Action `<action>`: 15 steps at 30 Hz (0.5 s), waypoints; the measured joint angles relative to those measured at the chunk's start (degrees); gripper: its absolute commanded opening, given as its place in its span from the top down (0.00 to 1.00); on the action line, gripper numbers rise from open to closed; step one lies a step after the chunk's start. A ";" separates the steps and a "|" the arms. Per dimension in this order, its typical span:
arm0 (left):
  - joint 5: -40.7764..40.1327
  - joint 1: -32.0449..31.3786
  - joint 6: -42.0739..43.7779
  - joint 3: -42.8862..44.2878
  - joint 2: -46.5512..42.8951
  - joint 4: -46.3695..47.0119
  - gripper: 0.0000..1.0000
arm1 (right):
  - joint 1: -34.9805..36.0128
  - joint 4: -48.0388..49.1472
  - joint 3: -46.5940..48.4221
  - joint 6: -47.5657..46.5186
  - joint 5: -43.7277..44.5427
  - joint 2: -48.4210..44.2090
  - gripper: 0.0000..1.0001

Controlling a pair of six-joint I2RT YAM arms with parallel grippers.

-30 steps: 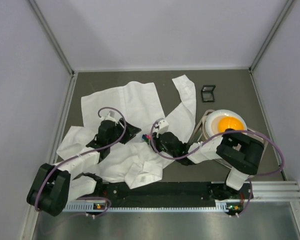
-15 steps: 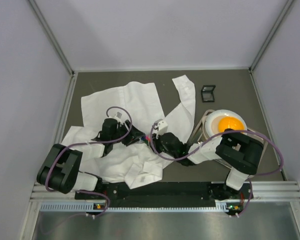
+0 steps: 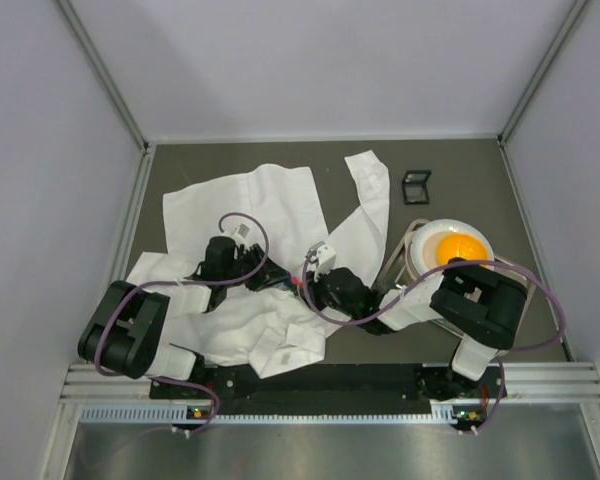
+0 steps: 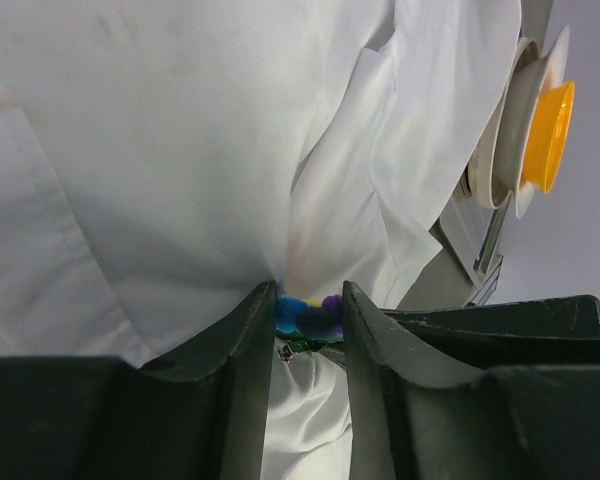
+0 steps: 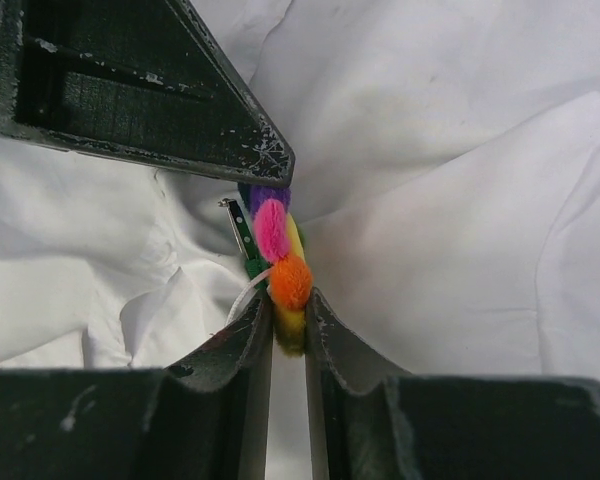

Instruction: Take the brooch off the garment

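The white shirt (image 3: 250, 195) lies crumpled on the dark table. The brooch (image 3: 293, 283) sits on it between my two grippers. In the left wrist view, my left gripper (image 4: 309, 300) is closing its fingertips around the blue and purple petals of the brooch (image 4: 308, 318), with shirt fabric (image 4: 160, 130) bunched behind it. In the right wrist view, my right gripper (image 5: 288, 300) is shut on the yellow and orange edge of the brooch (image 5: 275, 230). A green pin back shows beside it. A left finger (image 5: 140, 80) reaches the purple petals from above.
A yellow bowl on a white plate (image 3: 458, 247) stands right of the shirt and also shows in the left wrist view (image 4: 550, 135). A small black box (image 3: 416, 186) lies at the back right. Metal frame rails edge the table.
My left gripper has moved down to the brooch and now meets the right gripper there. The right gripper has stayed on the brooch.
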 measured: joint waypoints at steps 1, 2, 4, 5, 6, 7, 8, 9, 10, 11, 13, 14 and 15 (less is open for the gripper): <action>0.31 0.00 -0.09 0.00 0.00 0.42 0.59 | 0.00 -0.15 0.02 0.02 0.07 0.00 0.85; 0.55 0.02 -0.26 0.00 0.00 0.68 0.52 | 0.00 -0.24 0.02 0.04 0.28 0.00 0.86; 1.20 0.11 -0.92 0.00 0.00 1.70 0.49 | 0.00 -0.31 0.13 0.20 0.70 0.00 0.86; 1.60 0.11 -1.46 0.00 0.00 2.36 0.48 | 0.00 -0.28 0.20 0.26 0.85 0.00 0.86; 1.75 0.11 -1.92 0.00 -0.02 2.93 0.48 | -0.02 -0.24 0.28 0.52 1.14 0.04 0.88; 1.75 0.11 -2.40 0.00 -0.13 3.28 0.47 | -0.02 -0.20 0.50 0.74 1.64 0.26 0.89; 1.64 0.13 -2.73 -0.04 -0.35 3.37 0.46 | -0.04 -0.04 0.74 1.01 2.12 0.57 0.89; 1.31 0.13 -3.08 -0.11 -0.87 3.26 0.44 | -0.04 0.00 1.07 1.18 2.78 0.94 0.89; 0.83 0.13 -3.28 -0.28 -1.70 2.99 0.43 | -0.04 0.13 1.27 1.42 3.48 1.22 0.89; 0.33 0.13 -3.50 -0.57 -2.73 2.75 0.42 | -0.04 0.48 1.36 1.64 4.09 1.44 0.89; -0.59 0.07 -3.96 -1.20 -5.22 2.19 0.33 | -0.04 1.01 1.38 1.79 5.51 1.55 0.89; -1.11 0.02 -4.17 -1.60 -6.49 2.01 0.30 | -0.07 1.22 1.38 1.79 6.14 1.57 0.89; -1.44 -0.02 -4.52 -2.01 -7.69 1.81 0.28 | -0.07 1.44 1.38 1.77 6.64 1.62 0.89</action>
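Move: The brooch's middle is only about 2 cm to the left hand's right and 1 cm nearer the base, at fingertip height; the hand's tips are around its blue and purple pom-poms. From the right hand, holding the orange and yellow end, that middle is some 2 cm to the left and 1 cm ahead. The garment's folded flap lies about 13 cm straight back from the left hand and 4 cm below it. The right fingers keep their pinch on the orange and yellow pom-poms, while the left fingers open and come clear of the blue and purple ones. The left hand rises some 3 cm off the brooch; the right, after a brief hold, carries the brooch forward about 2 cm, turning slightly clockwise. ##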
